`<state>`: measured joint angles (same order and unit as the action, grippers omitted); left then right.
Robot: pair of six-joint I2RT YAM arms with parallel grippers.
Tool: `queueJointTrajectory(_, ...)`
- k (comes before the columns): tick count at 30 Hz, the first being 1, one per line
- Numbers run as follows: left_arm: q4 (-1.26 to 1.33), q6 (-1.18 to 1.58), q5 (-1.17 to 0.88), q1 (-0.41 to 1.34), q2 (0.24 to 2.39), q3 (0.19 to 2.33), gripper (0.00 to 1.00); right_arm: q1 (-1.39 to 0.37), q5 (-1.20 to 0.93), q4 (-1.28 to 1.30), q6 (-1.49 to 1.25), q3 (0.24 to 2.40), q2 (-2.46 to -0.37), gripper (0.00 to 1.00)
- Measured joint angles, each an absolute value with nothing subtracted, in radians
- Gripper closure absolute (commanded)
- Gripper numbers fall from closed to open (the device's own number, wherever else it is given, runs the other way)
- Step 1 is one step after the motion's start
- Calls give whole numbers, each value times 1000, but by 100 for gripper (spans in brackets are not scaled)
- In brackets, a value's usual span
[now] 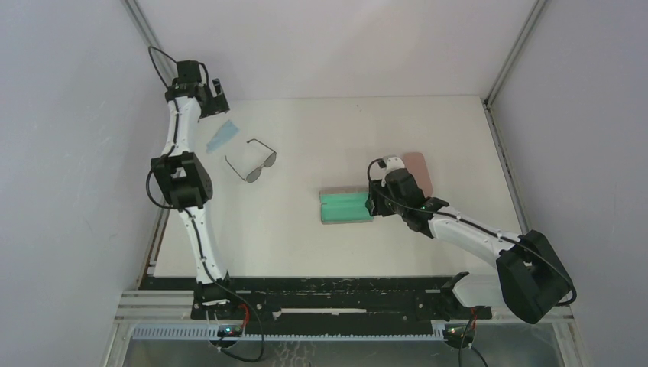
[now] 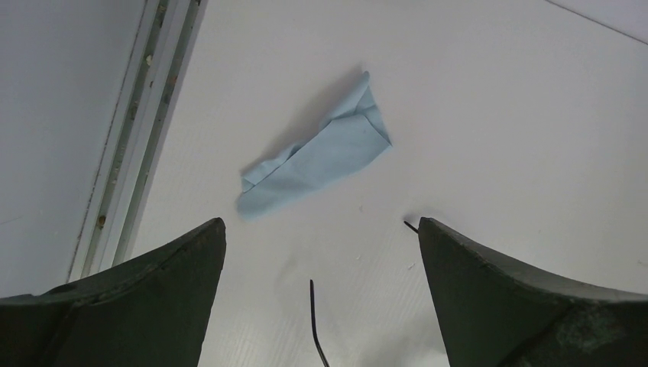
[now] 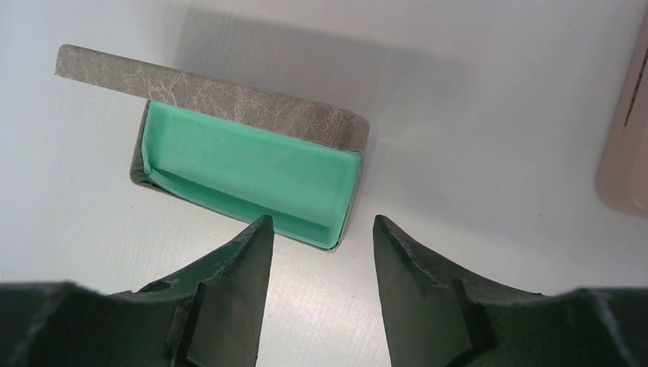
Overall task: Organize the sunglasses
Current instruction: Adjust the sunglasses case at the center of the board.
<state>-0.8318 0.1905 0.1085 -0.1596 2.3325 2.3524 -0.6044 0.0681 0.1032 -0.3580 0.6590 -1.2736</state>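
One pair of sunglasses point(image 1: 252, 162) with a thin black wire frame and dark lenses lies unfolded on the white table, left of centre. In the left wrist view only its temple tips point(image 2: 317, 329) show. My left gripper point(image 1: 218, 93) hangs open at the far left, raised above a light blue cloth point(image 1: 221, 136), with nothing between its fingers point(image 2: 176, 290). My right gripper point(image 3: 322, 220) stands open and unladen just right of an open grey-brown case point(image 1: 345, 206) with a green lining point(image 3: 244, 164).
A shut pink case point(image 1: 419, 172) lies just behind the right gripper, at the right edge of the right wrist view point(image 3: 628, 145). The crumpled cloth point(image 2: 317, 157) lies near the table's left rail point(image 2: 130, 145). Walls enclose the table on three sides.
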Motion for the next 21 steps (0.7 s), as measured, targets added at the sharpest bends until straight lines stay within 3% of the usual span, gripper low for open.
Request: queueJointTrajectory(21, -698, 269, -199, -156, 2336, 2349, 1, -598, 51, 99, -354, 659, -1292, 49)
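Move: The blue cloth lies almost under the left hand, some 3 cm ahead, 3 cm to its left and about 15 cm below. The sunglasses lie unfolded at the same depth, about 8 cm back and 8 cm to the right of that hand. From the right hand the cloth is far off, roughly 29 cm ahead, 45 cm to the left and 8 cm lower. Rightward, slowly at first and then faster, the left hand swings about 5 cm past the cloth's right end, also going some 3 cm forward and rising about 2 cm. The wrist rolls and turns clockwise, roughly 20 degrees in all, so the fingers swing from slightly left to slightly right while still slanting forward and down. They stay wide open and touch nothing. ##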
